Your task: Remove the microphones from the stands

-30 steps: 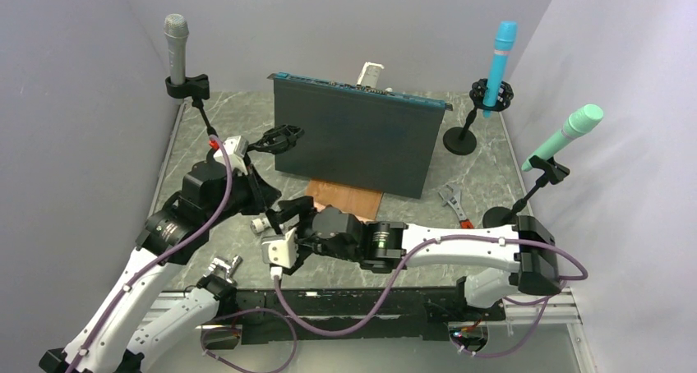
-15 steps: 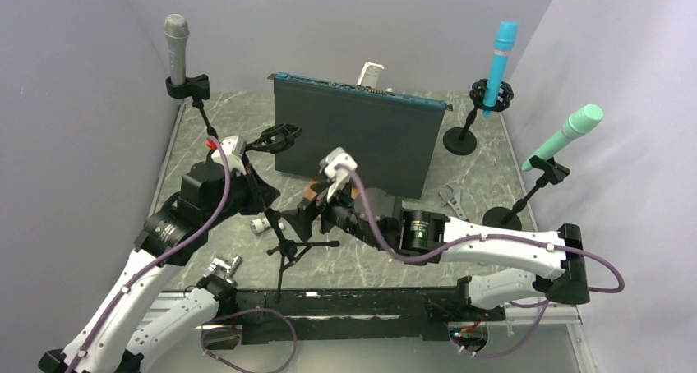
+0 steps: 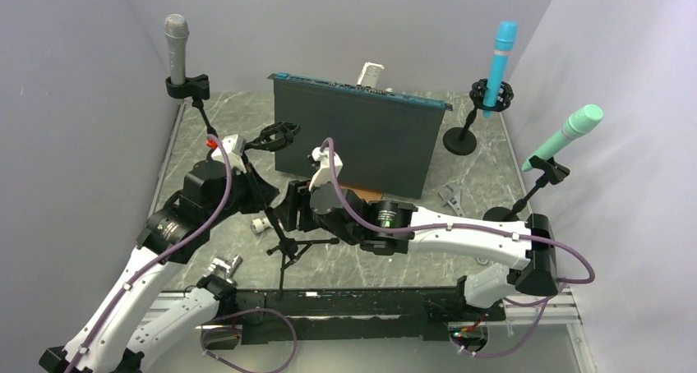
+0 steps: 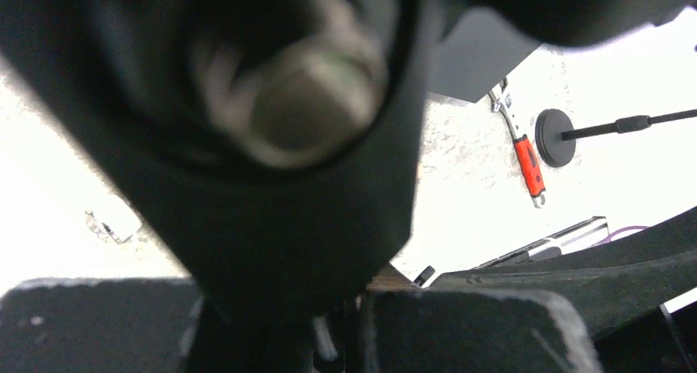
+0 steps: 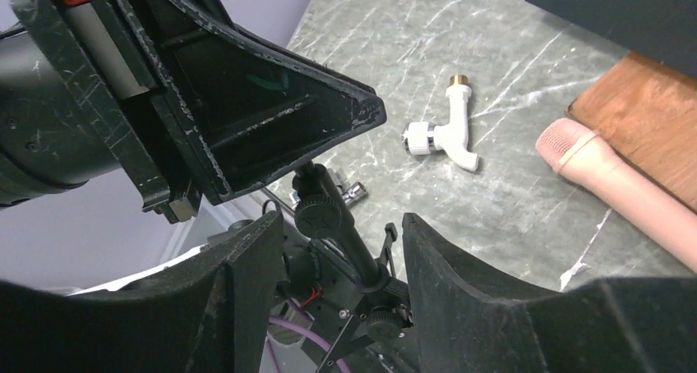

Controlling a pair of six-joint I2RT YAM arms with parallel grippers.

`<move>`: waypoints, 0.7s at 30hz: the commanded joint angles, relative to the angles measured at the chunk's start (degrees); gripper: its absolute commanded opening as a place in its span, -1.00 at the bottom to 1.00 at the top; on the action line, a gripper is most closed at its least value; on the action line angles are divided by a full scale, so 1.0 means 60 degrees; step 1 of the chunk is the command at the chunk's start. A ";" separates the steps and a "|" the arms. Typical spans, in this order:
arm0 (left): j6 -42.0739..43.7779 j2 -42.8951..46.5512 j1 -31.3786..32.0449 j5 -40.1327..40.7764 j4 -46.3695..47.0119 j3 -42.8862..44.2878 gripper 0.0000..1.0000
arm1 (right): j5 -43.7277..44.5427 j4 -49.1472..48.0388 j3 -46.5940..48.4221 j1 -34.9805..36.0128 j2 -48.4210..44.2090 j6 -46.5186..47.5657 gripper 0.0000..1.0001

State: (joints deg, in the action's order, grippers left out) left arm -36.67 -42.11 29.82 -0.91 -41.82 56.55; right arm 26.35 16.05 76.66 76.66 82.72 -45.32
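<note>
A black tripod mic stand (image 3: 265, 202) stands at the near left; its clip (image 3: 279, 135) is empty. My left gripper (image 3: 251, 177) is shut on the stand's upper pole; in the left wrist view (image 4: 355, 328) the stand fills the frame, blurred. My right gripper (image 3: 288, 210) is open, with its fingers on either side of the lower pole (image 5: 327, 213) and not touching it; the right wrist view shows it too (image 5: 341, 241). A pink microphone (image 5: 612, 180) lies on the table beside a wooden board (image 5: 649, 110). The right arm hides it in the top view.
A grey microphone (image 3: 175, 48), a blue one (image 3: 499, 52) and a green one (image 3: 567, 135) sit in other stands. A dark upright panel (image 3: 353, 139) stands mid-table. A white faucet piece (image 5: 448, 131) lies near the stand. A red-handled wrench (image 3: 454, 202) lies at the right.
My right gripper has made about a quarter turn so that its open fingers flank the pole. The left arm and stand have stayed put.
</note>
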 commanded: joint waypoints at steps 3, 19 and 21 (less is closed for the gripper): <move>-0.0229 0.0060 0.0039 0.0021 0.0671 0.0561 -1.00 | -0.0510 -0.0154 0.0615 -0.0114 0.0319 -0.0280 0.05; -0.0132 0.0081 0.0038 0.0030 0.0557 0.0661 -1.00 | -0.1153 -0.0602 0.0687 -0.0273 0.0851 0.0290 -0.45; -0.0107 0.0075 0.0039 0.0045 0.0534 0.0657 -1.00 | -0.1139 -0.0635 0.0678 -0.0295 0.0862 0.0592 -0.53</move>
State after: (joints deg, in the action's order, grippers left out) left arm -36.62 -42.52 29.82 -0.51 -41.89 56.93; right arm 18.98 14.41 78.17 75.48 87.77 -44.88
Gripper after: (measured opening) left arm 0.159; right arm 0.283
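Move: The ridged knob on the microphone stand's pole lies just off the right fingertips, about 3 cm to the right hand's left and 3 cm lower. The left gripper holding the stand is roughly 6 cm left, 3 cm farther out and 3 cm above the right hand; from it the knob is some 3 cm back, 3 cm right and 6 cm down. On the table, some 20 cm below the right hand, lie the white tap, 8 cm ahead and 6 cm left, and the pink microphone, 8 cm ahead and 14 cm right. The stand's knob is taken between the right fingers: the right hand slides about 2.5 cm left and as much down onto the pole beneath the left gripper, turning only slightly counter-clockwise, and its half-open fingers close to about half their gap, pinching the knob from both sides. The left hand stays still and keeps its grip on the stand. ##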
